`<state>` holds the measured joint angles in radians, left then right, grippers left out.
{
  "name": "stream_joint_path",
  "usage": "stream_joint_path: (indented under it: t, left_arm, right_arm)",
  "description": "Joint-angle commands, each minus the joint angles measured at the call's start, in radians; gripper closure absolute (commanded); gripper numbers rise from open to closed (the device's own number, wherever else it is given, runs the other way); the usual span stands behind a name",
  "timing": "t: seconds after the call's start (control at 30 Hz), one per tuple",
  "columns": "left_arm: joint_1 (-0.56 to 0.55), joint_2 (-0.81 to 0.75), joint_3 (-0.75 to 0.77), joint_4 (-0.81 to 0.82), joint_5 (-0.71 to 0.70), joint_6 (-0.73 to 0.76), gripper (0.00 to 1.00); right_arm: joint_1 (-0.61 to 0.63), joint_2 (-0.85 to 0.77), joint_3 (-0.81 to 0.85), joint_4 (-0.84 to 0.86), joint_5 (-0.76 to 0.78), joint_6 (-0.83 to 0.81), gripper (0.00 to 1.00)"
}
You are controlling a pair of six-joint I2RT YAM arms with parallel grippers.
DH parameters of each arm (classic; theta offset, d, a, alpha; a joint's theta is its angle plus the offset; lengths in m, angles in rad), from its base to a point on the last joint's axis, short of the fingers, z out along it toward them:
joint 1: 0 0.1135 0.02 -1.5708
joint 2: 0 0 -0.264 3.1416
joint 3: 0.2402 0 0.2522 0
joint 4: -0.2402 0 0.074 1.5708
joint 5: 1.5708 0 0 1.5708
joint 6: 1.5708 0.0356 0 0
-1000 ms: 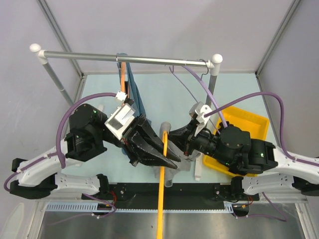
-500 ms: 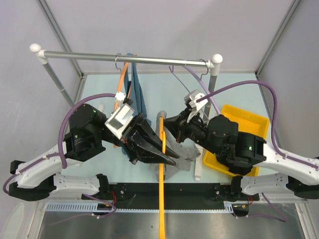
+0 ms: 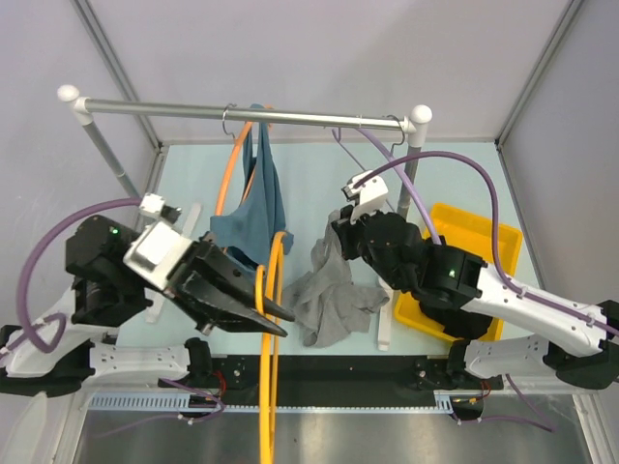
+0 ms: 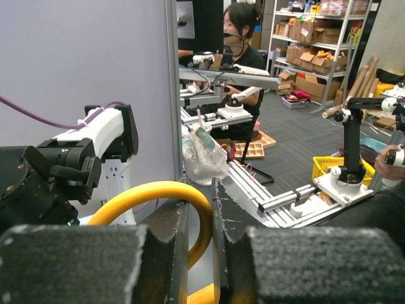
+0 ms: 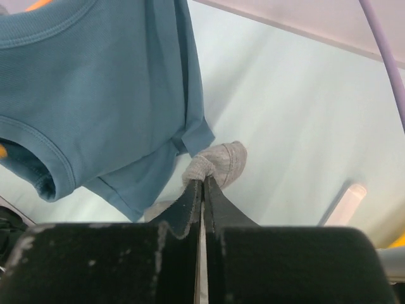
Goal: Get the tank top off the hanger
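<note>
The grey tank top [image 3: 329, 300] hangs in a bunch down to the table, with my right gripper [image 3: 332, 242] shut on its upper edge. In the right wrist view the jaws [image 5: 203, 180] pinch a grey fold [image 5: 221, 161]. The yellow hanger [image 3: 271, 319] sits to the left of the top and apart from it. My left gripper [image 3: 274, 324] is shut on it. In the left wrist view the hanger's curved bar [image 4: 158, 190] passes between the fingers [image 4: 199, 196].
A blue garment [image 3: 256, 193] hangs on an orange hanger [image 3: 230, 174] from the metal rail [image 3: 319, 119], close to both grippers. A yellow bin [image 3: 469, 256] stands at the right. A white strip [image 3: 384, 329] lies on the table by the grey top.
My left arm has pulled the yellow hanger leftward, out of the grey top. My right gripper has moved down and back with the top, which now hangs free of the hanger.
</note>
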<state>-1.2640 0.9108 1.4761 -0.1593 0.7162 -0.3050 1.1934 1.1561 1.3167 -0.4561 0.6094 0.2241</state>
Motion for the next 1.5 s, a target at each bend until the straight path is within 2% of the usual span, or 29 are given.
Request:
stream_joint_path:
  t: [0.0,0.13,0.17,0.27,0.4,0.6,0.7,0.73,0.8,0.83,1.0,1.07,1.27,1.47]
  left_arm:
    - [-0.003,-0.007,0.042,-0.028,-0.043,0.046,1.0]
    - [-0.003,0.013,0.121,-0.133,-0.162,0.087,1.0]
    - [-0.003,0.013,0.128,-0.146,-0.223,0.093,1.0]
    - [-0.003,0.002,0.127,-0.158,-0.277,0.113,1.0]
    - [-0.003,-0.006,0.116,-0.137,-0.264,0.11,1.0]
    - [-0.003,-0.009,0.102,-0.114,-0.253,0.092,1.0]
    - [-0.003,-0.01,0.093,-0.105,-0.253,0.086,1.0]
    - [-0.003,-0.009,0.087,-0.097,-0.247,0.083,1.0]
    - [-0.003,-0.004,0.082,-0.085,-0.236,0.075,1.0]
    - [-0.003,0.0,0.079,-0.072,-0.227,0.072,1.0]
    - [-0.003,0.011,0.055,-0.042,-0.212,0.055,1.0]
    - [-0.003,0.005,0.038,-0.028,-0.215,0.05,1.0]
    - [-0.003,0.005,0.03,-0.026,-0.215,0.047,1.0]
    - [-0.003,0.036,0.088,-0.069,-0.163,0.047,1.0]
  right_arm:
    - [0.012,-0.038,0.021,0.046,-0.012,-0.008,1.0]
    - [0.096,-0.058,-0.031,0.045,-0.031,-0.034,1.0]
    - [0.118,-0.064,-0.055,0.034,-0.025,-0.031,1.0]
    - [0.167,-0.073,-0.094,-0.01,-0.025,0.007,1.0]
    - [0.202,-0.079,-0.161,-0.067,-0.01,0.098,1.0]
    - [0.218,-0.104,-0.347,-0.033,-0.103,0.227,0.91]
    - [0.227,-0.107,-0.411,0.019,-0.16,0.28,0.67]
    - [0.227,-0.105,-0.445,0.04,-0.165,0.3,0.43]
    - [0.226,-0.099,-0.467,0.056,-0.155,0.326,0.2]
    - [0.225,-0.09,-0.482,0.069,-0.149,0.34,0.02]
    - [0.21,0.014,-0.504,0.106,-0.054,0.467,0.0]
    - [0.221,0.062,-0.511,0.112,0.028,0.518,0.0]
    - [0.247,0.235,-0.528,0.253,0.138,0.584,0.0]
    - [0.239,0.373,-0.465,0.197,0.165,0.771,0.0]
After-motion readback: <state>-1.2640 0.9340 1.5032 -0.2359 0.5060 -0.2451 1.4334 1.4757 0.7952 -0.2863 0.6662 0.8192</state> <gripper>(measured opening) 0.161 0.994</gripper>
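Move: The right hand already pinches an upper end of the gray tank top. The tank top's bulk, where it is to be laid on the table, is about 8 cm back, 2 cm to the left and some 31 cm below. From this hand, the hanging blue tank top is roughly 16 cm left and 6 cm farther out, near hand height; the yellow tray is about 27 cm right, 4 cm ahead, on the table. From the left hand, which holds the bare orange hanger, the gray bulk is some 18 cm ahead, 8 cm right and 50 cm down. The right hand draws back about 11 cm, drifting slightly left, then sinks some 28 cm to the gray tank top, its fingers opening wide on the way down to let go of the cloth and its wrist tipping down by over 20 degrees; it ends with the open fingers around the folds, having come 2 cm forward again. The left hand keeps its grip on the orange hanger, easing it about 4 cm forward towards the rack with a turn of nearly 15 degrees counter-clockwise, holds there, then dips slightly and drifts to the right. ##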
